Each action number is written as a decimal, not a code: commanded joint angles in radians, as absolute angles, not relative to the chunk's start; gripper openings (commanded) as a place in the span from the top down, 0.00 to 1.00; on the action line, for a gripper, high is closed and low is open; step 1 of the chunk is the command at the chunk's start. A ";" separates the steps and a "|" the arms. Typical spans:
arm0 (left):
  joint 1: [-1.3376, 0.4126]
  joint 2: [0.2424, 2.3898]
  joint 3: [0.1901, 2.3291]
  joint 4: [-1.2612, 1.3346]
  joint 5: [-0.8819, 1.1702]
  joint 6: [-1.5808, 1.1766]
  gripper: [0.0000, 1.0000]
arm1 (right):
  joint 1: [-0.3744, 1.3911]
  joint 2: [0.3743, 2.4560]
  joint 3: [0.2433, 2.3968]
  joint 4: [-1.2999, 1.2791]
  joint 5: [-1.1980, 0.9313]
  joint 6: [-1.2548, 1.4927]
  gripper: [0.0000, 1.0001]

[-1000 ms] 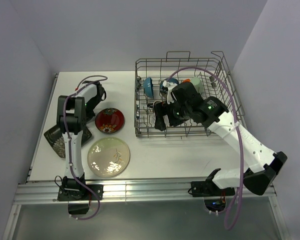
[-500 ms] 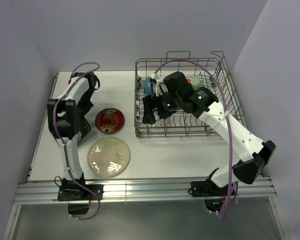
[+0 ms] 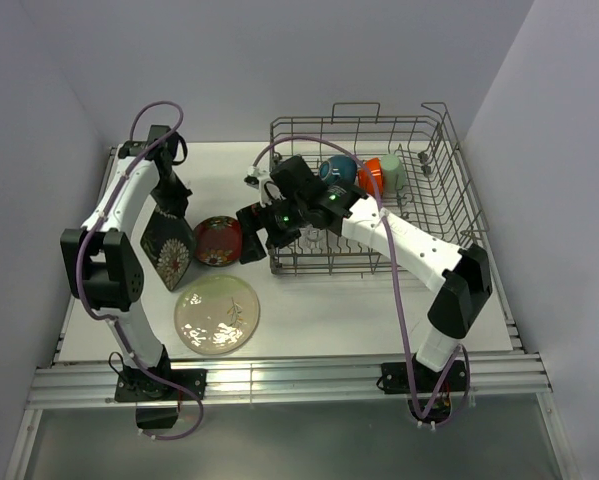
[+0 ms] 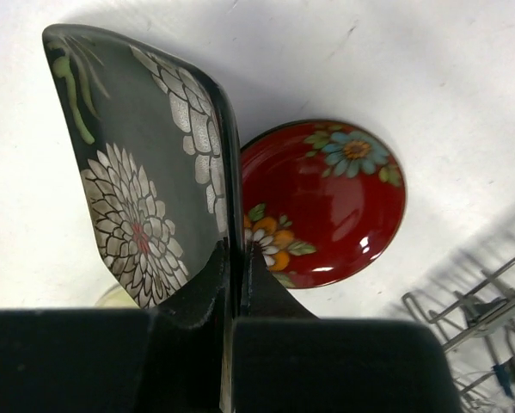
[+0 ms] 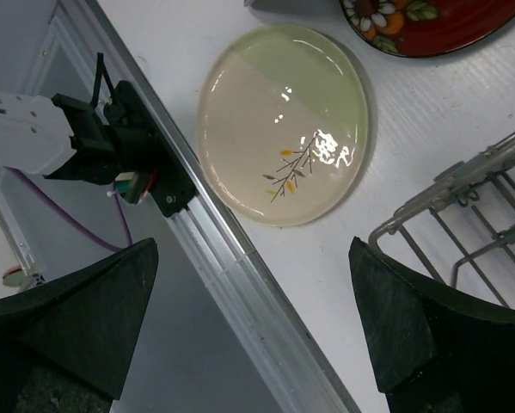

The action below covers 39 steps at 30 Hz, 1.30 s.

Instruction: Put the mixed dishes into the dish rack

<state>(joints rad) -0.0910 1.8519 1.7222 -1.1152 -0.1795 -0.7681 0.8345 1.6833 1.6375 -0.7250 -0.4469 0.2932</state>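
My left gripper is shut on the edge of a black square plate with white flowers. It holds the plate tilted on edge above the table, and in the top view the plate hangs at the left. A red saucer lies just to its right, and a cream round plate lies nearer the front. My right gripper hovers open and empty between the saucer and the dish rack. Its wrist view shows the cream plate and the saucer's edge.
Inside the rack stand a blue-inside bowl, an orange bowl and a pale green cup. The rack's near left corner is close to my right fingers. The table's aluminium front rail runs below.
My left gripper closed on the black plate and lifted it off the table, swinging toward the back. The right arm came out of the rack and moved left toward the red saucer.
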 commanded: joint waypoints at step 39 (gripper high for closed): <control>-0.063 1.505 2.120 -1.108 0.311 -0.911 1.00 | 0.606 1.519 1.499 -0.072 -0.865 1.188 0.00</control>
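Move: The left hand already grips the dark square dish, which hangs about 8 cm below it. The dish rack's middle lies some 45 cm to this hand's right and 5 cm ahead, about 9 cm lower; the red plate is about 7 cm to its right, 2 cm ahead and 14 cm below. From the open right hand, that dish is roughly 20 cm left, 14 cm ahead and 17 cm lower; the cream plate is 10 cm left, 4 cm back and 23 cm below. Upward, about 20 cm, the left hand lifts the dark dish after drawing back slightly, veering right late and tilting its fingers some 35 degrees forward and right, grip kept. The open right hand rises about 10 cm, first edging left, then going forward and back to the right as its wrist turns; it ends nearer the dish but clear of it. ##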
